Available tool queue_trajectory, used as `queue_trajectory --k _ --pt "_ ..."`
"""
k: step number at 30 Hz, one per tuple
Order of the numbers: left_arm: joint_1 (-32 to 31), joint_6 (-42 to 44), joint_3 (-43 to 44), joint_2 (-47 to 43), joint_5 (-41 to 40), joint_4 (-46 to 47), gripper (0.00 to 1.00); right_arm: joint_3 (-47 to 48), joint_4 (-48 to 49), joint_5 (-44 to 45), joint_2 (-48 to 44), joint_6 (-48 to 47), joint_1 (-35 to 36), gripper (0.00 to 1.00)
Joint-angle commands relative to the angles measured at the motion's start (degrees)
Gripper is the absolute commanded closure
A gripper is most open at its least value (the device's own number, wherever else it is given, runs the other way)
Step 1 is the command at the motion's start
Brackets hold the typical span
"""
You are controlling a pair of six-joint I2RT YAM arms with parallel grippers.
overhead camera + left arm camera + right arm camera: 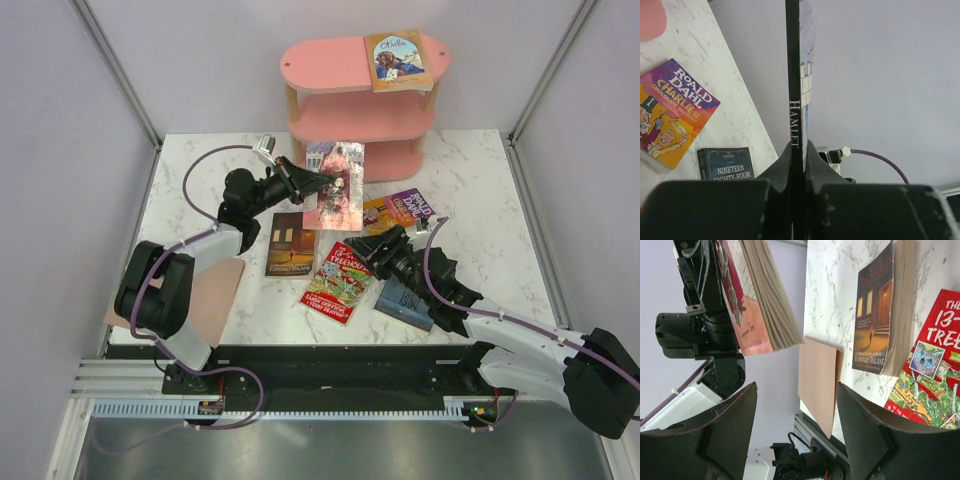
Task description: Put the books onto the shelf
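Observation:
The pink shelf point(355, 90) stands at the back, with a tan-blue book point(398, 60) flat on its top board. My left gripper point(300, 182) point(799, 150) is shut on the spine of the grey-pink Hamlet book point(337, 185) point(794, 75), held off the table in front of the shelf. My right gripper point(372, 248) point(797, 390) is open and holds nothing, hovering by the red Treehouse book point(340, 282) point(930, 375). On the table lie a dark brown book point(290, 243) point(875, 315), the Roald Dahl book point(400, 210) point(670, 112) and Nineteen Eighty-Four point(405, 300) point(725, 164).
A plain tan-pink sheet point(215, 290) point(817, 380) overhangs the table's near left edge beside the left arm. White walls close in the marble table point(480, 200) on three sides. The right arm lies over part of Nineteen Eighty-Four.

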Motion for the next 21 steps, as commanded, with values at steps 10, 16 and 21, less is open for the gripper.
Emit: queue_trajectory --k 10,16,21 --pt "-4.12 -4.67 0.64 1.01 0.49 7.33 0.98 4.93 4.06 4.78 2.8 -3.45 0.22 0.27" --pt "-5.62 -5.11 1.61 1.81 0.58 8.03 0.98 6.51 5.48 6.27 3.51 -4.51 0.22 0.35" --pt "-5.71 -5.38 1.35 2.68 1.45 8.56 0.98 7.21 4.87 6.63 2.81 -4.86 0.31 1.0"
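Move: The left hand still pinches Hamlet by its spine side. The right gripper waits open about 13 cm back of this hand, 5 cm to its right and some 6 cm lower. From the right hand, Hamlet's middle is roughly 11 cm ahead, 3 cm left and 5 cm up. The Treehouse book lies about 19 cm below the right hand, level with it and 3 cm left; Nineteen Eighty-Four is 13 cm right and 2 cm back, equally low. Rightward and back by about 4 cm, the left hand carries Hamlet towards the right gripper, keeping its pinch. The right hand eases forward and up some 3 cm to meet it, its open fingers going either side of the near page edge, and late on they close nearly shut to pinch that edge. ##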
